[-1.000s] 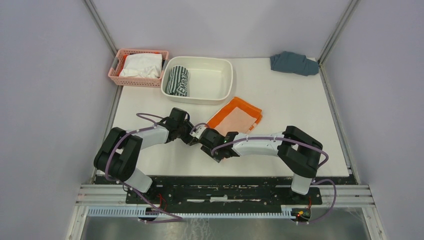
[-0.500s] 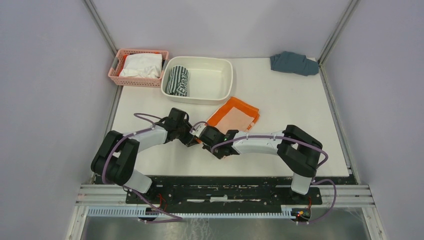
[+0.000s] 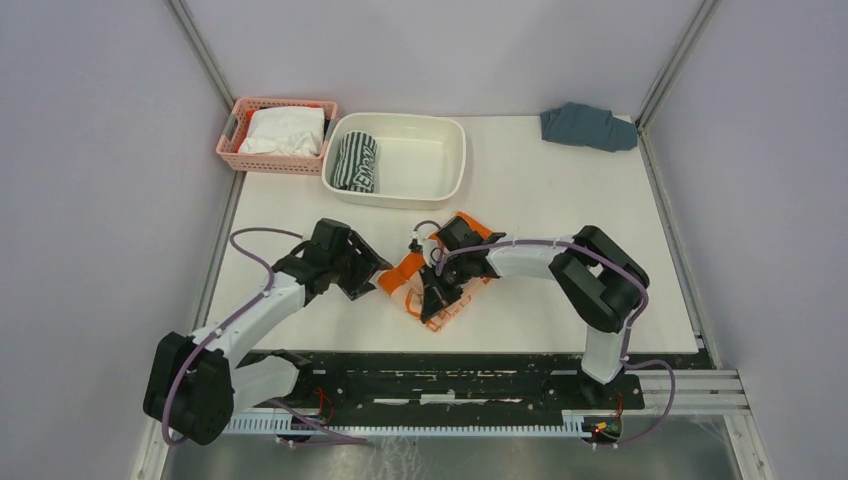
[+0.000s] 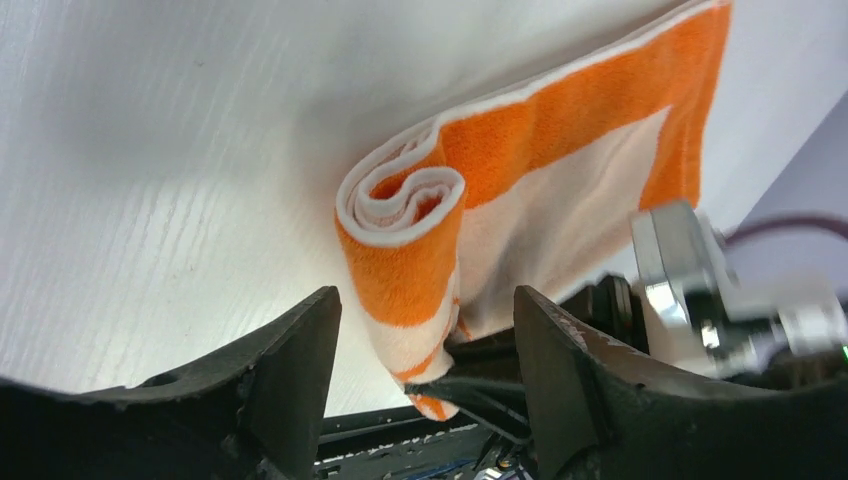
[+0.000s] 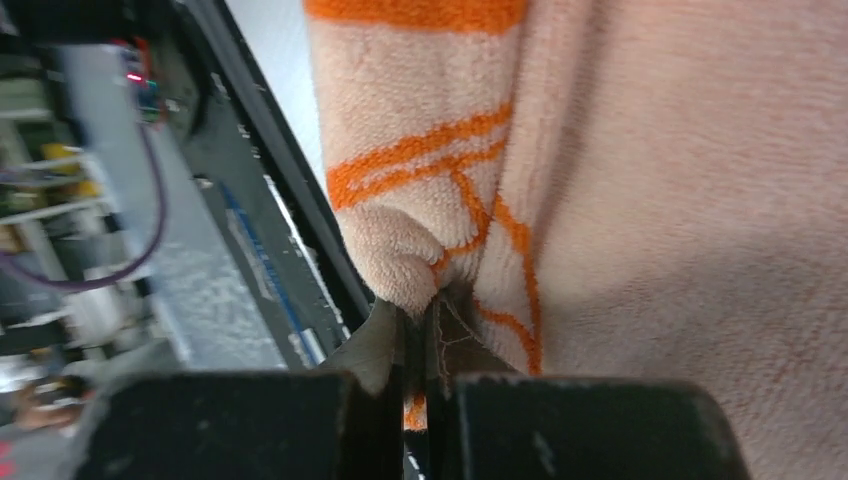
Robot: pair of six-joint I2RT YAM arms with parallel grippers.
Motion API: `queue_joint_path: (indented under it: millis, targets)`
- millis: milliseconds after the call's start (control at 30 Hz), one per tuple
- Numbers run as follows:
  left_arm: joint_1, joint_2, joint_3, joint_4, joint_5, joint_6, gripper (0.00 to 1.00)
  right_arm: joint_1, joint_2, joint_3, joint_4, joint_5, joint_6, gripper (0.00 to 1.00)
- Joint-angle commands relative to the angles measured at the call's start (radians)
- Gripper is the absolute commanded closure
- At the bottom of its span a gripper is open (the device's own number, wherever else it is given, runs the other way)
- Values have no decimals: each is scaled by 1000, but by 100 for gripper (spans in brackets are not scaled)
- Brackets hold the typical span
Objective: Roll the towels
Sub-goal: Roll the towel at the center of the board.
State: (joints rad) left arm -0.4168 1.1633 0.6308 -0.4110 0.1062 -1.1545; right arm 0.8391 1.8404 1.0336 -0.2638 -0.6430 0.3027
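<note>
The orange towel (image 3: pixel 404 274) lies partly rolled on the table in front of the tub; the left wrist view shows its coiled end (image 4: pixel 400 205). My right gripper (image 3: pixel 432 292) is shut on the near edge of that towel (image 5: pixel 600 200), with the cloth pinched between the closed jaws (image 5: pixel 420 335). My left gripper (image 3: pixel 368 281) stands open just left of the roll, its fingers (image 4: pixel 300 350) on either side of the towel's end without touching it. The green-and-white striped towel (image 3: pixel 356 162) sits rolled in the left end of the white tub (image 3: pixel 455 165).
A pink basket (image 3: pixel 235 140) holding a white cloth (image 3: pixel 283 130) stands at the back left beside the tub. A blue-grey cloth (image 3: pixel 588 126) lies at the back right corner. The black mounting rail (image 3: pixel 450 375) runs along the table's near edge.
My left gripper opened and drew back to the left. My right gripper shut on the orange towel's edge and swung round; the towel now lies nearer, partly rolled.
</note>
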Motion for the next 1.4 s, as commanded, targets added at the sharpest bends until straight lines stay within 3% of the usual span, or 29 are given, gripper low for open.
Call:
queue_joint_path:
  millis: [0,400,500,600,833,967,1133,1367]
  targets:
    - [9,-96,-23,-34,-14,63,28,-98,74,-41,188,-340,158,99]
    - [10,-2,-53,169,159,50,26,-287,328,-186,745,-525,553,99]
    - [11,37,-42,218,174,39,25,-305,366,-188,780,-536,587,99]
    - [10,97,-13,269,199,33,25,-308,381,-165,699,-530,532,99]
    - [9,258,54,346,206,36,27,-308,362,-67,273,-478,261,100]
    - [6,357,93,328,178,48,34,-306,322,-33,136,-424,171,98]
    - [3,453,115,306,150,60,51,-288,215,-13,24,-326,94,89]
    - [1,481,150,206,111,83,67,-204,-57,-33,-77,6,36,63]
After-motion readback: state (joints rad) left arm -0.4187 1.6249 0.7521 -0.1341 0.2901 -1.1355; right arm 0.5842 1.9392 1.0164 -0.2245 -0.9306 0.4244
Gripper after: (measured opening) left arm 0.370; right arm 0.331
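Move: The open left hand hangs over the towel roll's left end, which is about 3 cm to its right, level with it fore and aft and 5 cm below; the white tub's middle lies some 24 cm ahead of that hand and 4 cm right. The right hand grips the roll's near right part, the roll's left end being about 8 cm ahead and 8 cm left of it. The flat towel part lies roughly 12 cm ahead and 6 cm right of the right hand, 3 cm lower. Still pinching the roll, the right hand carries it about 5 cm forward and a little right, towards the flat part, its wrist turning some 40 degrees until the fingers point nearly level to the left; the wrist then turns partway back and the fingers ease open around the towel. The left hand lifts and draws back slightly, then swings forward, right and down, about 5 cm each way overall, and closes on the roll's left end. ##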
